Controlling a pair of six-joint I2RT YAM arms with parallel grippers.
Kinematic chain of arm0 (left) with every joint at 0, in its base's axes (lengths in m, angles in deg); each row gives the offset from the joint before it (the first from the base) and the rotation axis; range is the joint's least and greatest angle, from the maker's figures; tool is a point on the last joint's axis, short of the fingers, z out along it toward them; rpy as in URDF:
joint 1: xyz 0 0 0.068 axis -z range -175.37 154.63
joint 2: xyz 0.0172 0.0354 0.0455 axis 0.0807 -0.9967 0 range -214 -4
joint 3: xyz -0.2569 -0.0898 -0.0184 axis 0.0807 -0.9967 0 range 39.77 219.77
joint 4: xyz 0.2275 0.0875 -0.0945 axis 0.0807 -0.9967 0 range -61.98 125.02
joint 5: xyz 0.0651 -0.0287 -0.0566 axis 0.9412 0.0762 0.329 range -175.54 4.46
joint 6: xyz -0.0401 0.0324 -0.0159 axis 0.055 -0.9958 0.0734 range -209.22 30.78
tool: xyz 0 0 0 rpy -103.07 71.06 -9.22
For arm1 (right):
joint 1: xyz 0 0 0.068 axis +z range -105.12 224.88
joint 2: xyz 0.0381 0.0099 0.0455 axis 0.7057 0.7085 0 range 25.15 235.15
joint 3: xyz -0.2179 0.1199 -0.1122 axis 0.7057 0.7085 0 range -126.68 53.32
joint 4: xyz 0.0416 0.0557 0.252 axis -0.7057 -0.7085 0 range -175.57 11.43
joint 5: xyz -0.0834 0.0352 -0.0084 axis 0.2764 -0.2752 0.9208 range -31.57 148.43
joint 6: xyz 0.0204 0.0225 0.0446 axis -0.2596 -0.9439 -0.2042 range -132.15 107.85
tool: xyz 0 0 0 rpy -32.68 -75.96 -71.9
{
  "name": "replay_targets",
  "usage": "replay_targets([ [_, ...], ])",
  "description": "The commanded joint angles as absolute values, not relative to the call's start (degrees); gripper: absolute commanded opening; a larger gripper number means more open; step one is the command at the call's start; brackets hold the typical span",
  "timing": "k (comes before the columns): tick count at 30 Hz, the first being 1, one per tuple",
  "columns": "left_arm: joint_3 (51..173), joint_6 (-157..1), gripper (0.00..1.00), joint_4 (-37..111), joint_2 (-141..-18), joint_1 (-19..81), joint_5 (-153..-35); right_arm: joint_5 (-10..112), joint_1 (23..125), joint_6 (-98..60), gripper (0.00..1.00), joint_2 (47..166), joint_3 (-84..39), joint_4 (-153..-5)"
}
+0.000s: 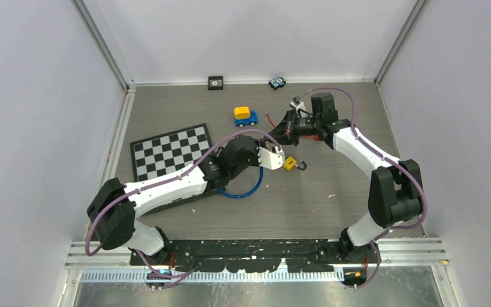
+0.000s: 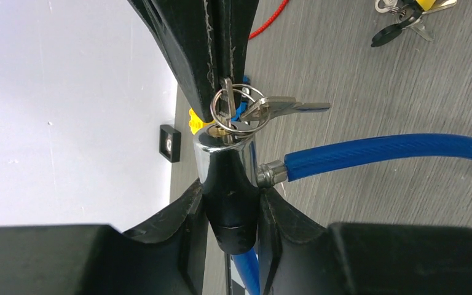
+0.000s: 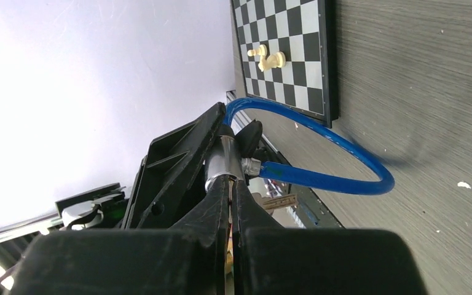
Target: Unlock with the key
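My left gripper (image 2: 230, 192) is shut on the black body of a cable lock (image 2: 230, 206), whose chrome end (image 2: 209, 150) is tilted toward the left wrist camera. A key (image 2: 225, 98) stands in that chrome end, pinched by my right gripper (image 3: 231, 184), which is shut on it. A key ring (image 2: 239, 107) with a spare key (image 2: 292, 107) hangs from the held key. The blue cable (image 2: 393, 149) loops off to the right. From above, both grippers (image 1: 273, 153) (image 1: 286, 134) meet over the table's middle. The keyhole itself is hidden.
A chessboard (image 1: 171, 150) with two pale pieces (image 3: 269, 58) lies left. A yellow padlock with keys (image 1: 291, 164) sits just right of the grippers. Behind are a toy car (image 1: 245, 116), a red string (image 1: 270, 119), a black square block (image 1: 215, 82) and a small blue item (image 1: 277, 83).
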State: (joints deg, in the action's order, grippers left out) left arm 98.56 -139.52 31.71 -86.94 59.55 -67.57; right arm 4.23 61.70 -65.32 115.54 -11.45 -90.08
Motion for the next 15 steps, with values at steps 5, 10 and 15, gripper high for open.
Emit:
replay_targets([
  [5,100.88,-138.80,0.00,40.39,-82.23,61.54,-74.49,-3.53,61.55,-63.47,0.35,114.93,-12.41,-85.86],
  [10,100.94,-135.56,0.00,36.70,-80.21,61.18,-77.04,-6.18,58.41,-54.89,0.45,111.76,-11.53,-86.35],
  [15,100.93,-131.75,0.00,32.15,-78.91,60.37,-79.47,-8.02,54.15,-44.77,0.47,107.51,-12.13,-90.83],
])
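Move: The key, in the blue lock's cylinder, is right between the right hand's closed fingers. The cylinder sits about 3 cm to that hand's left. From the left hand, which grips the cylinder, the key is some 5 cm right and 3 cm ahead. The yellow padlock lies on the table 20 cm below the right hand, 6 cm right and 4 cm back of it; the toy truck some 14 cm ahead, 10 cm left and 18 cm down. The right fingers let go of the key, opening from shut to nearly half-way, and the hand then eases about 2.5 cm right and 2 cm up. The left hand keeps its grip on the lock cylinder and carries it some 3 cm up, nearly as far back and 2 cm right, away from the truck, rolling its left side down and swinging slightly clockwise, about 10 degrees in all. ##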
